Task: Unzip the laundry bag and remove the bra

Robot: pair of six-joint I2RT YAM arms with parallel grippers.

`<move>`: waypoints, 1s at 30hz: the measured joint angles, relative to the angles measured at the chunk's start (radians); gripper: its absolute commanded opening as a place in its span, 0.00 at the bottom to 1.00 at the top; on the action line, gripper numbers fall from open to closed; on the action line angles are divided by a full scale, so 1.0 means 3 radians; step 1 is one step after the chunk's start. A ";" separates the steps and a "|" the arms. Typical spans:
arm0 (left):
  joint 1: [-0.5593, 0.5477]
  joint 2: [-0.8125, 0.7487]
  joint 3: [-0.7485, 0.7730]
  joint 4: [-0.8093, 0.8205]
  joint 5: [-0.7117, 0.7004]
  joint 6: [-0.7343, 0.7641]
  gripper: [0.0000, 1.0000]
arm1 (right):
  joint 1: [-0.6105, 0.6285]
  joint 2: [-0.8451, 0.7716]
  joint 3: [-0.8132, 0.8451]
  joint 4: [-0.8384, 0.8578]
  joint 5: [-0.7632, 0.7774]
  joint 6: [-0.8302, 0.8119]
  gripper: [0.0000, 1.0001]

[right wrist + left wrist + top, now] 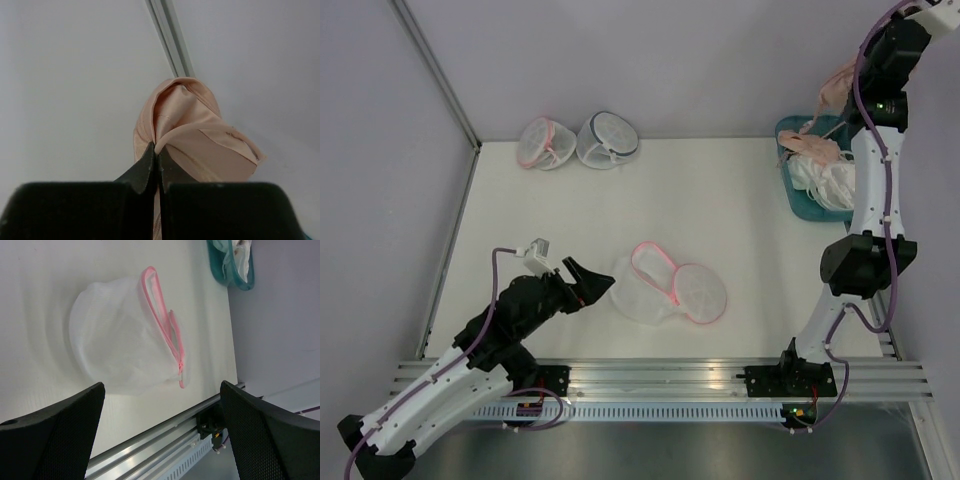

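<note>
The laundry bag (668, 287) lies unzipped mid-table, its white mesh halves spread and the pink zipper rim showing; in the left wrist view the bag (120, 345) sits ahead of the fingers. My left gripper (592, 281) is open just left of the bag, touching nothing. High at the far right, my right gripper (896, 27) is shut on the pale peach bra (836, 88), which hangs above the teal bin. In the right wrist view the bra (192, 135) bunches out of the closed gripper (158, 156).
A teal bin (798, 196) at the back right holds more bras and white mesh. Two more mesh pouches, one pink-rimmed (542, 142) and one dark-trimmed (607, 140), stand at the back left. An aluminium rail (660, 375) runs along the near edge.
</note>
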 measured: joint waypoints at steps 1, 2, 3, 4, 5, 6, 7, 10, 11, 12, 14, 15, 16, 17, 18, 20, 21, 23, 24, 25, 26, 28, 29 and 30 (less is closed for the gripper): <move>0.0000 0.0051 0.0022 -0.0010 -0.0008 0.0000 0.99 | -0.0029 0.0004 0.0000 0.0113 -0.0017 0.0020 0.00; 0.0000 0.0106 0.0039 -0.0011 -0.0009 0.0000 0.99 | -0.0057 0.0006 0.0003 0.0224 -0.0041 0.0046 0.00; 0.0000 0.0149 0.0053 -0.0014 -0.0009 0.0000 1.00 | -0.0086 0.0018 0.0019 0.0333 -0.0057 0.0070 0.01; 0.0000 0.0201 0.0071 -0.0015 -0.0010 0.0000 0.99 | -0.0122 0.0041 0.0057 0.0440 -0.0078 0.0100 0.00; 0.0000 0.0254 0.0089 -0.0015 -0.0010 0.0000 1.00 | -0.0159 0.0081 0.0140 0.0500 -0.0107 0.0128 0.00; 0.0000 0.0303 0.0103 -0.0014 -0.0013 0.0000 0.99 | -0.0196 0.0148 0.0264 0.0548 -0.0130 0.0156 0.00; 0.0000 0.0346 0.0112 -0.0013 -0.0018 0.0000 1.00 | -0.0225 0.0200 0.0357 0.0590 -0.0148 0.0173 0.00; 0.0000 0.0454 0.0126 -0.0006 -0.0034 0.0000 1.00 | -0.0303 0.0268 0.0422 0.0718 -0.0178 0.0229 0.00; 0.0000 0.0496 0.0127 -0.0004 -0.0034 -0.0001 1.00 | -0.0320 0.0268 0.0370 0.0760 -0.0183 0.0244 0.00; 0.0000 0.0530 0.0127 0.0001 -0.0034 0.0000 1.00 | -0.0336 0.0268 0.0308 0.0806 -0.0187 0.0261 0.00; 0.0000 0.0586 0.0127 0.0009 -0.0034 0.0000 1.00 | -0.0343 0.0278 0.0154 0.0862 -0.0207 0.0285 0.00; 0.0000 0.0608 0.0127 0.0013 -0.0034 0.0000 1.00 | -0.0343 0.0304 0.0090 0.0871 -0.0216 0.0303 0.00; 0.0000 0.0627 0.0127 0.0015 -0.0034 0.0000 1.00 | -0.0341 0.0346 0.0045 0.0880 -0.0239 0.0320 0.00; 0.0000 0.0640 0.0127 0.0015 -0.0034 0.0000 1.00 | -0.0341 0.0399 0.0006 0.0877 -0.0264 0.0336 0.00; 0.0000 0.0647 0.0127 0.0015 -0.0034 0.0000 0.99 | -0.0341 0.0488 -0.0020 0.0863 -0.0301 0.0357 0.00; 0.0000 0.0649 0.0127 0.0018 -0.0034 0.0000 1.00 | -0.0336 0.0633 -0.0043 0.0844 -0.0356 0.0385 0.00; 0.0000 0.0643 0.0127 0.0019 -0.0036 -0.0001 1.00 | -0.0334 0.0729 -0.0057 0.0825 -0.0394 0.0404 0.00; 0.0000 0.0635 0.0126 0.0019 -0.0034 -0.0001 0.99 | -0.0332 0.0930 -0.0062 0.0763 -0.0453 0.0437 0.01; 0.0000 0.0627 0.0126 0.0020 -0.0036 -0.0001 1.00 | -0.0332 0.1030 -0.0066 0.0716 -0.0488 0.0449 0.00; 0.0000 0.0618 0.0126 0.0020 -0.0036 -0.0001 0.99 | -0.0331 0.1125 -0.0067 0.0665 -0.0511 0.0462 0.01; 0.0000 0.0609 0.0123 0.0020 -0.0036 -0.0003 1.00 | -0.0331 0.1197 -0.0072 0.0619 -0.0534 0.0472 0.00; 0.0000 0.0584 0.0113 0.0032 -0.0036 -0.0003 1.00 | -0.0331 0.1367 -0.0089 0.0463 -0.0598 0.0510 0.01; 0.0000 0.0571 0.0106 0.0043 -0.0036 -0.0003 1.00 | -0.0331 0.1425 -0.0121 0.0383 -0.0635 0.0534 0.00; 0.0001 0.0561 0.0097 0.0052 -0.0036 -0.0004 1.00 | -0.0331 0.1465 -0.0156 0.0327 -0.0662 0.0557 0.00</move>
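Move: The right hand, shut on the pink bra it has taken out, hangs high over the far right corner: the blue basket's middle is almost straight below, about 43 cm down and 2 cm left. In the basket, a pink garment lies some 3 cm ahead and 6 cm left of the hand, a white garment 8 cm back and 2 cm left, both about 41 cm down. From the open left hand, the basket is roughly 37 cm ahead, 55 cm right and 12 cm lower. The right hand first lifts the pink bra about 7 cm and eases right, tipping its fingers up, then turns over and plunges some 34 cm down towards the basket while reaching about 12 cm forward to its far end. On the way down the wrist tips the fingers down by about 35 degrees and they keep their pinch on the bra, while the empty left hand only sinks a couple of centimetres beside the opened laundry bag and stays wide open. ##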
